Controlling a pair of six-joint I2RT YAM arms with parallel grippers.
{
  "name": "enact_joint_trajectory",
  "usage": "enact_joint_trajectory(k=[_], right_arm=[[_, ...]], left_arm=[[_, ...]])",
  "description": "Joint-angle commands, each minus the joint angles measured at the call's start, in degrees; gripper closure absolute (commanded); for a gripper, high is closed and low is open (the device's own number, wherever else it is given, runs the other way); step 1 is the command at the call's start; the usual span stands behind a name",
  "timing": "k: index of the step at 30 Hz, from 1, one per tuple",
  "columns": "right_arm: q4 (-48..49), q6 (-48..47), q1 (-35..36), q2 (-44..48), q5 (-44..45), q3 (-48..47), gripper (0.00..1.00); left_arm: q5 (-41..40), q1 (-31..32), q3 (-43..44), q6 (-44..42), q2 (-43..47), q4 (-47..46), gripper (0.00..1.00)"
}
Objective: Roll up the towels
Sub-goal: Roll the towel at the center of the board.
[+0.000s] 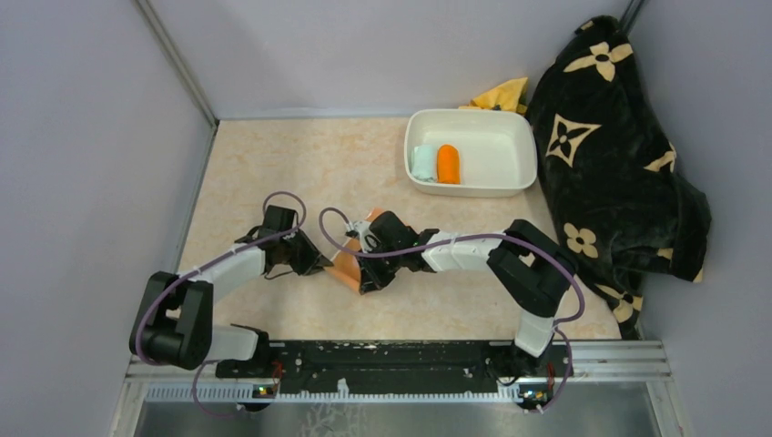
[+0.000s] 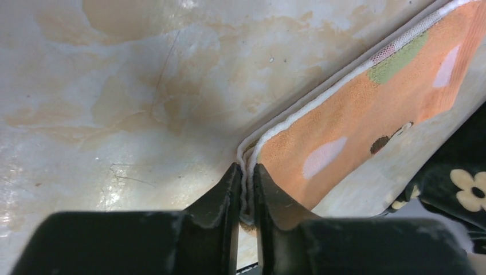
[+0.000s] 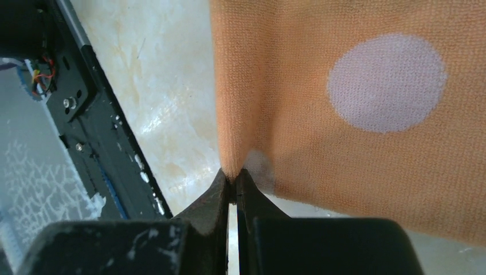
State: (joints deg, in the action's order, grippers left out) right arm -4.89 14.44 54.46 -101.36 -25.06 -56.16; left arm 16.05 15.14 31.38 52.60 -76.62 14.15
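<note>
A folded patterned towel [image 1: 344, 270], orange with pale spots and a white hem, lies mid-table between both arms. In the left wrist view my left gripper [image 2: 246, 167] is shut on the towel's [image 2: 355, 114] layered white-edged corner. In the right wrist view my right gripper [image 3: 232, 175] is shut on a pinched orange fold of the towel [image 3: 344, 143], lifting it slightly. From above, the left gripper [image 1: 320, 264] and right gripper [image 1: 369, 280] stand close together at the cloth. A rolled mint towel [image 1: 422, 164] and a rolled orange towel [image 1: 448, 164] lie side by side in the white tub [image 1: 471, 188].
The big black blanket with tan flowers [image 1: 619, 155] is heaped along the right wall beside the tub. A yellow cloth [image 1: 503, 94] pokes out behind the tub. Grey walls close the table on the left, back and right; the arms' rail runs along the near edge.
</note>
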Motion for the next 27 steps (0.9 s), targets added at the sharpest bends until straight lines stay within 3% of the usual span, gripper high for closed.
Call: enact_joint_trajectory(k=[1, 7, 12, 17, 22, 27], right_arm=[[7.4, 6.0, -2.3, 0.7, -8.6, 1.6, 1.00], [12.5, 13.2, -6.2, -2.2, -16.3, 2.9, 1.00], [19.3, 20.4, -9.6, -4.5, -21.1, 5.4, 1.00], [18.2, 22.0, -11.8, -8.5, -22.3, 4.9, 1.00], [17.9, 22.7, -12.9, -11.2, -22.8, 4.3, 1.00], [13.0, 20.0, -13.2, -12.4, -21.7, 1.9, 1.00]], left_arm=[[-3.0, 0.3, 2.5, -3.1, 1.8, 2.1, 0.73], [-6.0, 0.0, 4.1, -7.5, 7.1, 7.7, 0.47], [-5.4, -0.3, 4.4, -10.7, 11.9, 11.8, 0.35], [0.1, -0.4, 0.2, -12.4, 15.5, 10.1, 0.29], [7.0, -0.4, -4.1, -11.9, 15.3, 4.2, 0.29], [9.0, -0.4, -5.3, -10.0, 12.2, -1.7, 0.30]])
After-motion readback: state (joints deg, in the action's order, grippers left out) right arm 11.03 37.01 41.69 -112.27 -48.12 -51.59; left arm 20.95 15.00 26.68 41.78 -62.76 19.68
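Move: The left fingers are pinching the patterned orange towel's left corner, with its middle some 8 cm to their right and 3 cm ahead. The right fingers hold the near corner of the folded edge, with the towel's middle roughly 8 cm straight ahead and slightly below. The white bin stands about 30 cm ahead and 23 cm to the right of the right hand. Left releases towel, rises 5 cm, then back and down; right, still pinching, edges forward-down, turning about 30 degrees. ##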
